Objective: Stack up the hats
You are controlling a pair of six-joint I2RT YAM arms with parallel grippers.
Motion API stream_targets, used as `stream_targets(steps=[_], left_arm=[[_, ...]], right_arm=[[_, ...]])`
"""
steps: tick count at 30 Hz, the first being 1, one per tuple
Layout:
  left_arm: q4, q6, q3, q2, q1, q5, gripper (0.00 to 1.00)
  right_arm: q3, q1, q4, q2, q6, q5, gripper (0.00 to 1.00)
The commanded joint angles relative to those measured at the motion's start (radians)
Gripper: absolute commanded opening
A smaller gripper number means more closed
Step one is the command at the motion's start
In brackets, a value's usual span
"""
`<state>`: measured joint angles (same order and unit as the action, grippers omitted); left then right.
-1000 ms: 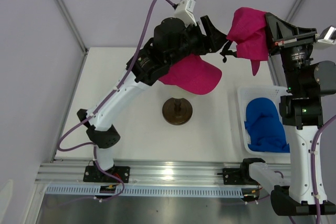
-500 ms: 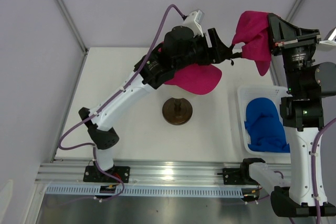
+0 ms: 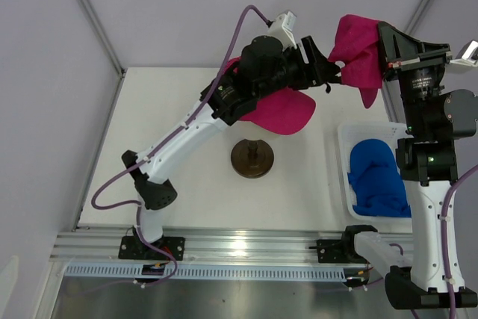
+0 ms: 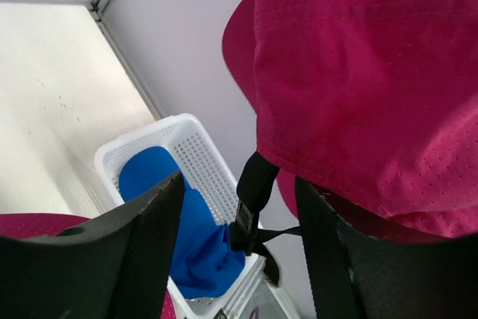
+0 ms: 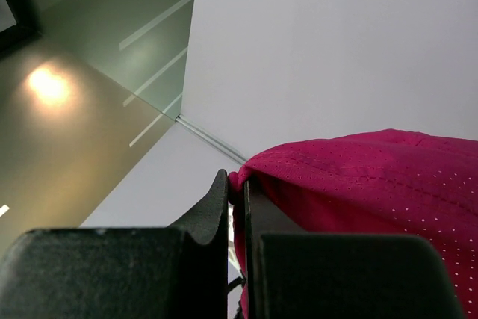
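Observation:
My right gripper is raised at the back right and shut on the edge of a magenta-pink hat, which hangs in the air. My left gripper reaches across to that hat. It is open, with the hat's black back strap dangling between its fingers. Another pink hat shows under the left arm, over the back of the table. A royal blue hat lies in the white basket.
A dark round stand sits mid-table in front of the lower pink hat. The white basket stands at the table's right edge beside the right arm's column. Grey walls close the table at the back and left.
My left arm has swung right toward the hanging pink hat, bringing its jaws round the strap. The right gripper keeps its grip; the hat has shifted slightly.

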<state>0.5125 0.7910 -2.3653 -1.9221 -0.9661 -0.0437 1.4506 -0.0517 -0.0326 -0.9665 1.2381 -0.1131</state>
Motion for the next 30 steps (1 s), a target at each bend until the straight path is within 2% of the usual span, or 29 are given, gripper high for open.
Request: stream_targets(steps=[1, 3, 5, 6, 8, 15, 19, 21, 24, 26, 30], left_arm=[[-0.02, 0.048, -0.038, -0.032, -0.014, 0.018, 0.64], [-0.011, 0.048, -0.034, -0.032, -0.014, 0.01, 0.58], [0.004, 0.044, -0.031, -0.031, -0.014, -0.007, 0.34], [0.009, 0.036, -0.034, -0.023, -0.014, -0.013, 0.16], [0.015, 0.019, -0.038, -0.011, -0.013, -0.033, 0.01], [0.053, -0.165, -0.124, 0.107, 0.058, -0.051, 0.01], [0.11, -0.217, -0.135, 0.175, 0.168, -0.035, 0.01], [0.142, -0.207, -0.137, 0.193, 0.22, 0.032, 0.01], [0.217, -0.229, -0.137, 0.202, 0.297, 0.082, 0.01], [0.277, -0.245, -0.137, 0.206, 0.339, 0.114, 0.01], [0.343, -0.274, -0.109, 0.219, 0.411, 0.156, 0.01]], right_arm=[[0.002, -0.007, -0.064, 0.023, 0.0, -0.003, 0.0], [0.004, -0.007, -0.058, 0.026, -0.014, 0.003, 0.0], [0.001, -0.007, -0.052, 0.031, -0.028, 0.013, 0.0], [0.001, -0.007, -0.05, 0.035, -0.032, 0.016, 0.0], [0.007, -0.007, -0.04, 0.035, -0.038, 0.018, 0.0], [0.036, -0.007, 0.011, 0.029, -0.136, -0.029, 0.0], [0.042, -0.017, -0.028, 0.012, -0.143, -0.127, 0.0], [0.06, -0.049, -0.059, -0.021, -0.147, -0.174, 0.0], [0.122, -0.193, -0.006, -0.092, -0.241, -0.169, 0.0], [0.203, -0.332, 0.095, -0.136, -0.343, -0.087, 0.0], [0.241, -0.543, 0.129, -0.166, -0.468, 0.104, 0.0]])
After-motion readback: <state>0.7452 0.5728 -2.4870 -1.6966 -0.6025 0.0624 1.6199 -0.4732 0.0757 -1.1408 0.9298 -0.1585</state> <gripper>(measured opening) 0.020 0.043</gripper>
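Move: The black back strap of the held pink hat is almost between the left hand's open fingers, about 1 cm ahead, 2 cm right and 3 cm below. The hat's crown is some 4 cm right and 7 cm above; the capped head is roughly 15 cm left, 2 cm farther out and 14 cm lower. From the right hand, pinching the hat's edge, the strap is about 3 cm ahead, 4 cm left and 16 cm below. Down and slightly right by 2–3 cm, the left hand first dips to the strap and shuts its fingers on it, then swings about 20 cm left and rises some 12 cm, passing above the capped head while tipping up and turning counter-clockwise. The right hand keeps its pinch and follows late, 13 cm left towards the head, rolling its left side down and turning counter-clockwise. ##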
